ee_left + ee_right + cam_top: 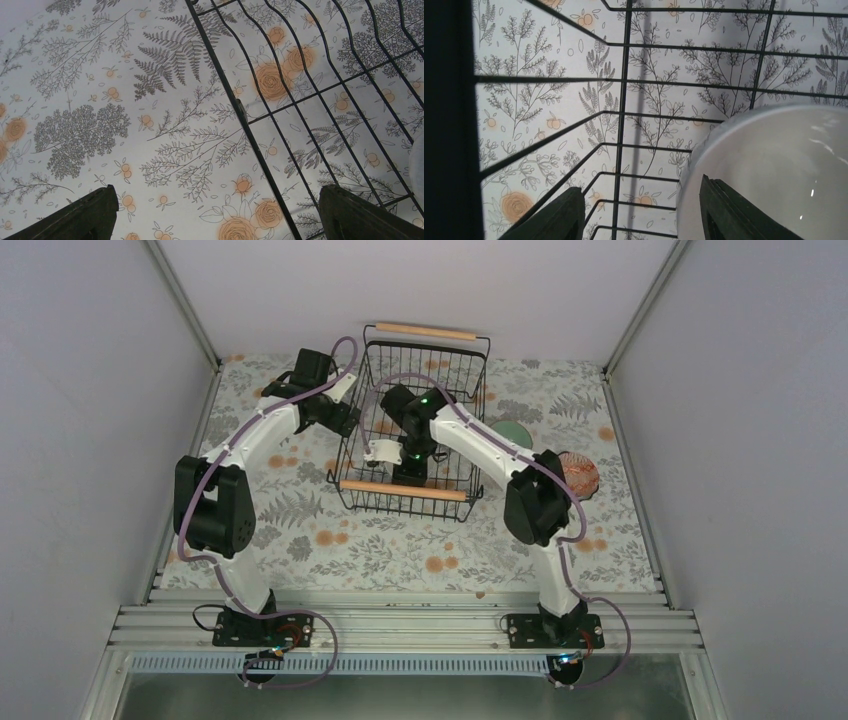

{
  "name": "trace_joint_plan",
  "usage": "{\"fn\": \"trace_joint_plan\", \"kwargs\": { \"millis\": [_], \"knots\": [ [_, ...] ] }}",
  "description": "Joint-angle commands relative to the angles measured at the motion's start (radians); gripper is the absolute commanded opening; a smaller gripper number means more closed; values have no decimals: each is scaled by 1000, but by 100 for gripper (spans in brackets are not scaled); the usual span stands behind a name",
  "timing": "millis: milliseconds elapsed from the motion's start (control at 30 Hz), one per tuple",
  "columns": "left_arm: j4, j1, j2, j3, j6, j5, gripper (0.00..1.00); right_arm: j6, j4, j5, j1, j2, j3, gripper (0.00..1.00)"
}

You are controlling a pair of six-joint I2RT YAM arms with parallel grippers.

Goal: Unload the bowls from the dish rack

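Note:
The black wire dish rack stands mid-table with a wooden handle at each end. Inside it, near the front handle, lies a white bowl. My right gripper reaches down into the rack beside that bowl. In the right wrist view the right gripper is open across the rim of the white bowl, with one finger inside it and the other outside over the rack floor. My left gripper hovers at the rack's left wall, wide open over the rack wall, holding nothing.
A pale mint-green bowl and a pinkish patterned bowl sit on the floral tablecloth to the right of the rack, partly hidden by the right arm. Grey walls close in the table on three sides.

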Motion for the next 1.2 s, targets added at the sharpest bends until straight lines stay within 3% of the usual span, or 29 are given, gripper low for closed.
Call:
{"fn": "trace_joint_plan", "kwargs": {
  "millis": [0,367,500,600,1167],
  "knots": [
    [12,-8,-37,-7,-2,11,100,-1,-4,27,15,59,50,56],
    [16,-6,-46,-12,-3,17,100,44,43,160,16,136,60,48],
    [16,-7,-51,-13,-2,16,100,53,42,164,16,130,86,19],
    [16,-6,-51,-12,-4,17,100,58,30,171,16,117,100,8],
    [36,-5,-136,-21,25,-78,100,133,81,266,-28,-161,45,4]
  ]
}}
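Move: The white bowl I'm after sits in the rack with its middle about 7 cm ahead of my open right hand, 1 cm to its right and 7 cm below, its near rim just beyond my fingertips. The rack's near wooden handle is 3 cm behind this hand and about 1 cm left. On the table, the green bowl lies roughly 14 cm ahead and 23 cm right. From my left hand the white bowl is some 9 cm back, 15 cm right and 11 cm below. I lower my right hand about 5 cm while easing it 3 cm forward, so the fingers straddle the white bowl's near rim, and shut them to pinch it. Then I lift roughly 7 cm, drifting slightly forward, the fingertips swinging forward some 10 degrees. My open left hand rises about 3 cm beside the rack near the end. ##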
